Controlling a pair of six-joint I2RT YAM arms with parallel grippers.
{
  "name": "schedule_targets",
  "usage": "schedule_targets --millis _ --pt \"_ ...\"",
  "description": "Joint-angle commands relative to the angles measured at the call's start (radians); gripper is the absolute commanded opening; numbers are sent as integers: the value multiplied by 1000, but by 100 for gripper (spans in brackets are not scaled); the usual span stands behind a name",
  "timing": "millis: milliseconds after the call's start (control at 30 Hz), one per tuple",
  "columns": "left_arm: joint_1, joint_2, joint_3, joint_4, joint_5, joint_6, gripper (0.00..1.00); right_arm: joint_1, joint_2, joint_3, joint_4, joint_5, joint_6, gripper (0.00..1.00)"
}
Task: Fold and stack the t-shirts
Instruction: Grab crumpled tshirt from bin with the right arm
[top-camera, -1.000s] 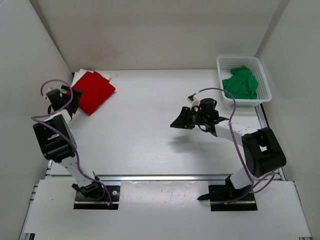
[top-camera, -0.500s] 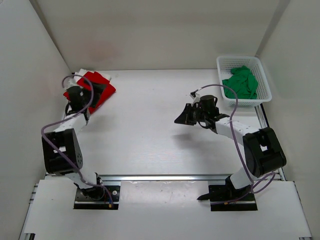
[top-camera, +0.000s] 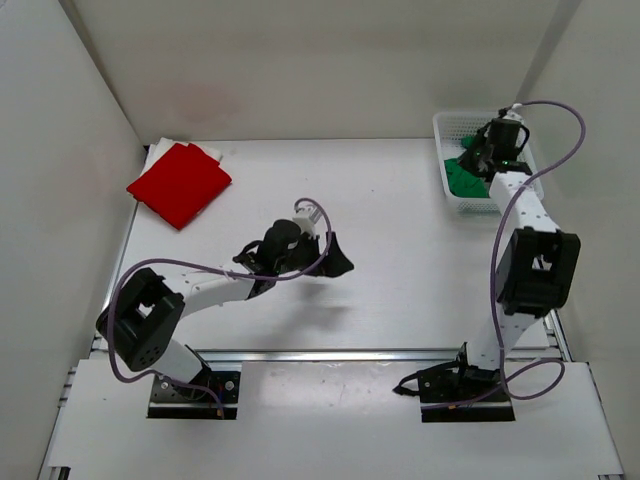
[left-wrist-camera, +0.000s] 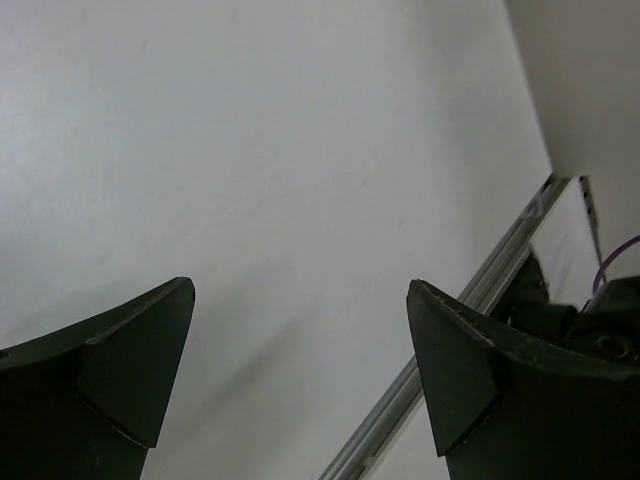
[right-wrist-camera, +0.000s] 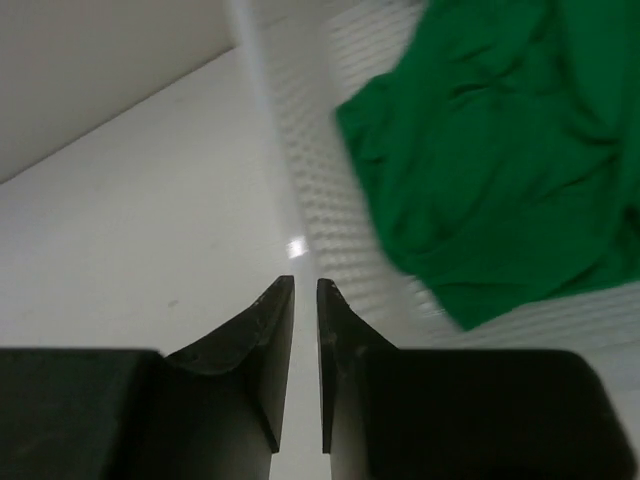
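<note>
A folded bright red t-shirt lies at the far left of the table, on top of a white t-shirt whose edge shows behind it. The crumpled green t-shirt lies in the white basket. My right gripper hangs over the basket's left wall, beside the green shirt. Only a thin slit separates its fingers and nothing is between them. My left gripper hovers wide open over the bare middle of the table, holding nothing.
The lattice basket wall runs just ahead of my right fingertips. White walls close in the table at the back and both sides. A metal rail runs along the table's near edge, next to the right arm's base.
The left arm swung from the red shirt at the far left to the table's middle. The right arm left the middle and reached the basket, its jaws closing from wide to nearly together.
</note>
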Motion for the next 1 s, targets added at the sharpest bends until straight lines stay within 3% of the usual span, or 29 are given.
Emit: schedule_targets --millis 0,100,200,267,367,500,600,667,733,800,900,967 --pt "-11 -52 -113 95 73 -33 99 -75 139 155 -181 122 -90 15" --pt "-28 -84 -184 150 101 -54 99 -121 271 317 -293 162 -125 30" --pt "-36 -112 -234 210 130 -71 83 -139 373 446 -362 191 -147 44" --pt "-30 -112 -241 205 141 -65 58 -147 452 531 -428 182 -147 51" --pt "-27 -115 -253 213 141 -59 53 -141 569 710 -526 188 -173 55" --pt "-14 -112 -261 235 149 -79 52 -126 739 951 -651 136 -170 53" --pt "-1 -110 -267 236 147 -85 52 -132 769 999 -662 96 -153 27" --pt "8 -123 -273 236 139 -86 51 -132 769 1001 -646 81 -148 20" --pt "13 -123 -274 235 135 -91 51 -138 759 1002 -634 71 -141 28" --pt "22 -117 -273 238 142 -97 52 -141 758 998 -626 74 -138 51" --pt "35 -124 -282 238 143 -103 52 -155 753 984 -626 67 -148 60" --pt "38 -138 -291 228 138 -100 52 -164 775 984 -634 33 -150 58"
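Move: The crumpled green t-shirt in the bin lies about 12 cm to the right of the right hand, some 8 cm farther out and roughly 17 cm below it. The bin's left rim runs nearly beneath that hand; its middle is about 8 cm ahead, level sideways and 11 cm lower. From the empty left hand over mid-table, the green t-shirt is some 33 cm ahead, 39 cm to the right and 9 cm lower. Sink the right gripper about 13 cm into the bin while swinging it some 11 cm right and then easing it forward, tipping the fingers some 25 degrees further down over the green t-shirt. Open the nearly shut jaws halfway, narrow them, then spread them again, astride a fold. Draw the left gripper back and down a little, closing it to half. ##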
